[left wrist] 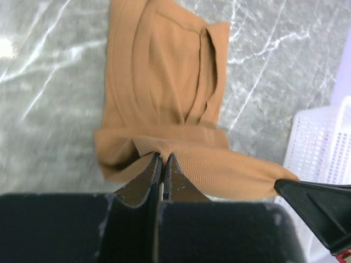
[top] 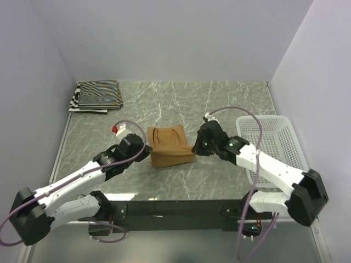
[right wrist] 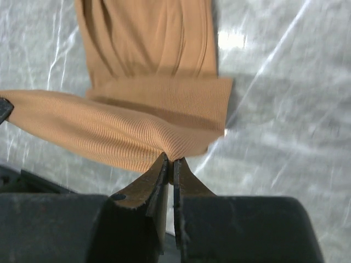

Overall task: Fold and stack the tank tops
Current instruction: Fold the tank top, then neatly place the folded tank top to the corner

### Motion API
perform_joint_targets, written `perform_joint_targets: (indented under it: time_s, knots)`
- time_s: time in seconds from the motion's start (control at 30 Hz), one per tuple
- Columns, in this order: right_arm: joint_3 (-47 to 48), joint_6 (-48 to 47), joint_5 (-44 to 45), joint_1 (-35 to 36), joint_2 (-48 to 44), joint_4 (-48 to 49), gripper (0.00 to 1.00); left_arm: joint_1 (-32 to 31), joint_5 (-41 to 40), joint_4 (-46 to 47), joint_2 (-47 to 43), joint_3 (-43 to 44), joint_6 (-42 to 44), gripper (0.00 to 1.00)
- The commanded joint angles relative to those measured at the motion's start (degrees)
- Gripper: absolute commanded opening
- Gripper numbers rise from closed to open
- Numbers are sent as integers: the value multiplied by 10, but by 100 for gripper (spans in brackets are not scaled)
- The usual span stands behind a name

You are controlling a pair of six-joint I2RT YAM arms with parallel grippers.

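A tan-brown tank top [top: 170, 147] lies partly folded in the middle of the table, its near edge lifted and stretched between both grippers. My left gripper [left wrist: 162, 158] is shut on the fabric [left wrist: 164, 93] at that edge's left end; in the top view it [top: 147, 149] sits at the cloth's left corner. My right gripper [right wrist: 170, 160] is shut on the ribbed hem [right wrist: 126, 129] at the right end, at the cloth's right corner [top: 195, 149] in the top view. A folded striped tank top pile [top: 97, 95] rests at the far left corner.
A white lattice basket [top: 273, 143] stands at the right, partly under the right arm, and shows in the left wrist view [left wrist: 323, 148]. White walls close in the marbled table [top: 219, 104] at the back and sides. A dark rail [top: 175, 209] runs along the near edge.
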Motion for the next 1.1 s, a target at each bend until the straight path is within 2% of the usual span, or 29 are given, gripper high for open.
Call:
perform_joint_targets:
  time_s: [0.0, 0.17, 0.37, 0.43, 0.47, 0.5, 0.53, 0.57, 0.6, 0.63, 0.7, 0.77, 0.9, 1.07]
  knots:
    - [65, -56, -30, -38, 65, 18, 0, 64, 76, 76, 52, 44, 79, 0]
    - [170, -88, -82, -103, 195, 21, 0, 166, 135, 104, 166, 116, 115, 1]
    - [317, -108, -117, -148, 360, 6, 0, 244, 190, 154, 302, 187, 137, 1]
    - [369, -114, -130, -159, 421, 2, 8, 258, 216, 169, 353, 223, 155, 1]
    - [384, -114, -130, -166, 439, -1, 14, 271, 228, 182, 406, 238, 162, 2]
    - [400, -115, -130, -170, 459, -4, 30, 277, 233, 188, 433, 252, 164, 6]
    - [426, -117, -125, -174, 487, -9, 36, 283, 243, 205, 457, 273, 169, 16]
    - [434, -117, -122, -176, 497, -13, 40, 295, 278, 226, 497, 282, 179, 34]
    - [441, -118, -115, -179, 504, -15, 45, 300, 285, 225, 511, 299, 178, 39]
    - [440, -118, -99, -181, 504, -14, 47, 306, 294, 229, 519, 301, 177, 43]
    - [426, -117, -84, -182, 492, -3, 52, 316, 288, 236, 500, 287, 172, 57]
    - [394, -114, -59, -182, 462, 10, 53, 321, 273, 237, 449, 268, 169, 64]
    - [319, -95, -40, -171, 396, 40, 53, 321, 206, 194, 368, 220, 151, 70]
    - [233, -85, -7, -104, 333, 66, 52, 319, 236, 204, 317, 144, 138, 75]
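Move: The brown tank top's shoulder straps, where the held hem is being taken, lie about 15 cm ahead of the left hand, 6 cm to its right and 13 cm below; from the right hand they are some 15 cm ahead, 11 cm to the left and 12 cm lower. The striped stack sits roughly 34 cm ahead of the left hand and 25 cm to its left. The white basket stands some 35 cm right of the right hand and 3 cm ahead. The tank top's hem, still pinched at both corners and held taut in the air, is swung forward nearly level by both arms together, over its straps. After about 17 cm they dip some 8 cm, opening as they sink to lay it down and let go at about 20 cm. The left then rises almost to its starting height, easing left and back; the right draws back about 5 cm, lifting only a little. ##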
